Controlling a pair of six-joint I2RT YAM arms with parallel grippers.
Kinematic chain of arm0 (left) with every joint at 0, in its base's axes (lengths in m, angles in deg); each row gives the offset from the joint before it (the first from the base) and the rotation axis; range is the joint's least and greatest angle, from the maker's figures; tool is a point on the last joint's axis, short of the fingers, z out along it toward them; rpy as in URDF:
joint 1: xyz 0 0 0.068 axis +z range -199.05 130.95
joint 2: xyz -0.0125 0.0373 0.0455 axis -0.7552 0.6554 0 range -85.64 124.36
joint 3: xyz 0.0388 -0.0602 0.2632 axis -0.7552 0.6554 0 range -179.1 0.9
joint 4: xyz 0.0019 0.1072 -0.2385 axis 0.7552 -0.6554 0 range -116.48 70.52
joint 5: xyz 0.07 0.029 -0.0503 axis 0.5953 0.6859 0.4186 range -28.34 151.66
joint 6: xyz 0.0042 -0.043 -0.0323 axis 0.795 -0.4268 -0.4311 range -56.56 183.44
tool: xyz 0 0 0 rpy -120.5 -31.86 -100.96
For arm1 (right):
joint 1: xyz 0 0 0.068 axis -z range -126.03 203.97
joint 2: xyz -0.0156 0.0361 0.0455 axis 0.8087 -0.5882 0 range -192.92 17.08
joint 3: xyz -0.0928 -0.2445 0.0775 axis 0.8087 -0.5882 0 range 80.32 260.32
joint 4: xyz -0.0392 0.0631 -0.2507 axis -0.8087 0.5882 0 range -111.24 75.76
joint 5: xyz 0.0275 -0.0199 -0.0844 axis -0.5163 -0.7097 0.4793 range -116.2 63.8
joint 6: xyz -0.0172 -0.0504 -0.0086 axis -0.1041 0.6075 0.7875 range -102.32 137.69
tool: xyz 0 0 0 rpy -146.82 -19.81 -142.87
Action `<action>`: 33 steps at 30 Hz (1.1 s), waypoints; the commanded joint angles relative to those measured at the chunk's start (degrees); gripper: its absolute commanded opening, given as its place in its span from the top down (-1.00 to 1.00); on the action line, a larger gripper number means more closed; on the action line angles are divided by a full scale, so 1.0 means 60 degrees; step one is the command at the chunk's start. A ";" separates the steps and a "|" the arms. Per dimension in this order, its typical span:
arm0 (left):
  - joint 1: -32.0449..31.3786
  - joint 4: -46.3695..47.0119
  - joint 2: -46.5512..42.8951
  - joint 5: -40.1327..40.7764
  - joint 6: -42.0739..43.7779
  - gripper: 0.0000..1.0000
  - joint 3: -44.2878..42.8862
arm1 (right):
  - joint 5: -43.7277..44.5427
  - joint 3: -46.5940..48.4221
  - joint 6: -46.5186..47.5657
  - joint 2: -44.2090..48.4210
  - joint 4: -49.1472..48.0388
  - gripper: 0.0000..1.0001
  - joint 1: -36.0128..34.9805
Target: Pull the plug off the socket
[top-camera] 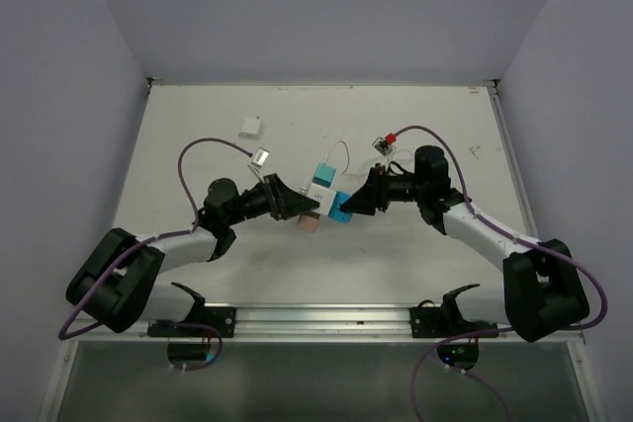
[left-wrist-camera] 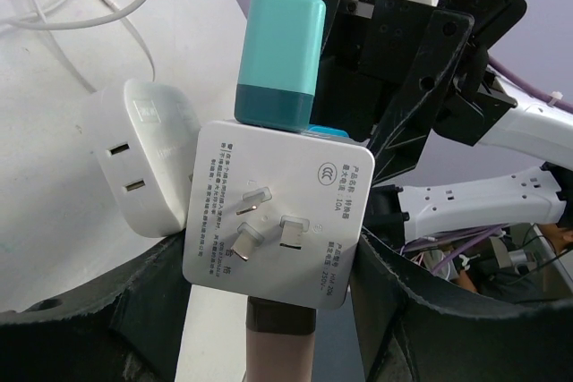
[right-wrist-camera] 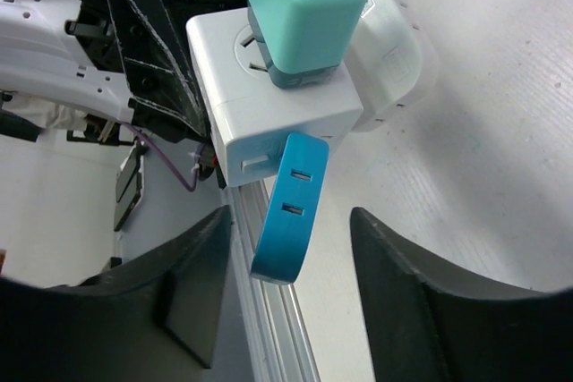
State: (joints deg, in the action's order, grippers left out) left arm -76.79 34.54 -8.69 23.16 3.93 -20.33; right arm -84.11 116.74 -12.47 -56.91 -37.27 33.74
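Note:
The socket (left-wrist-camera: 277,212), a white cube with three metal prongs on the face toward the left wrist camera, is held off the table with my left gripper (left-wrist-camera: 269,310) shut on its sides. A teal plug (left-wrist-camera: 279,55) sits in its top face and a brown plug (left-wrist-camera: 282,346) hangs below. A blue plug (right-wrist-camera: 288,207) sticks out tilted from another face of the socket (right-wrist-camera: 269,100). My right gripper (right-wrist-camera: 291,221) is open, one finger on each side of the blue plug with a gap on both sides. From above, both grippers (top-camera: 305,207) (top-camera: 348,203) meet at mid-table.
A rounded white adapter (left-wrist-camera: 148,158) sits against the socket. A flat white block (top-camera: 250,126) lies at the back left. A white cable (top-camera: 341,153) loops behind the plugs.

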 commanded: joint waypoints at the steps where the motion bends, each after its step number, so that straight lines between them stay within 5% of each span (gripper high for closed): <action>1: 0.0084 0.1485 -0.0315 0.0250 -0.0248 1.00 0.0023 | 0.0364 0.0155 -0.0599 -0.0074 -0.1004 -0.12 -0.0129; 10: 0.0084 0.2320 -0.0242 0.0484 -0.0717 1.00 0.0214 | 0.0628 0.0155 -0.0878 -0.0514 -0.1371 0.20 -0.0510; 16: 0.0113 0.2379 -0.0329 0.0601 -0.0717 1.00 0.0360 | 0.0775 0.0067 -0.0600 -0.0514 -0.1064 0.97 -0.0496; 33: 0.2002 0.3493 -0.0491 0.0338 -0.1230 1.00 0.1518 | -0.0031 -0.0519 -0.0380 -0.0236 -0.0946 1.00 0.0354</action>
State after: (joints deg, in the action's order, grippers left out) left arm -65.87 47.10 -9.81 24.98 -3.26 -10.93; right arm -82.67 113.71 -16.05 -59.89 -41.82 35.73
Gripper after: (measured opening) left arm 0.665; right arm 0.231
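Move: The blue plug, still in the white socket's face, lies about 2 cm to the left of the right hand's open fingers, some 1 cm farther out and level with them; the white socket's middle is about 6 cm left and 2 cm ahead. From the left hand, which already grips the socket, the blue plug is some 5 cm to the right and 1 cm back, with the teal plug 5 cm ahead and 2 cm right, the pink plug 4 cm back and 1 cm left. Leftward by about 1.5 cm, the right hand eases its fingers over the blue plug and closes on its sides while the left hand keeps the socket nearly still. Then the two part quickly: the left hand draws the socket some 5 cm left and a little forward, turning counter-clockwise about 10 degrees, as the right pulls the plug about 2.5 cm right and down. ##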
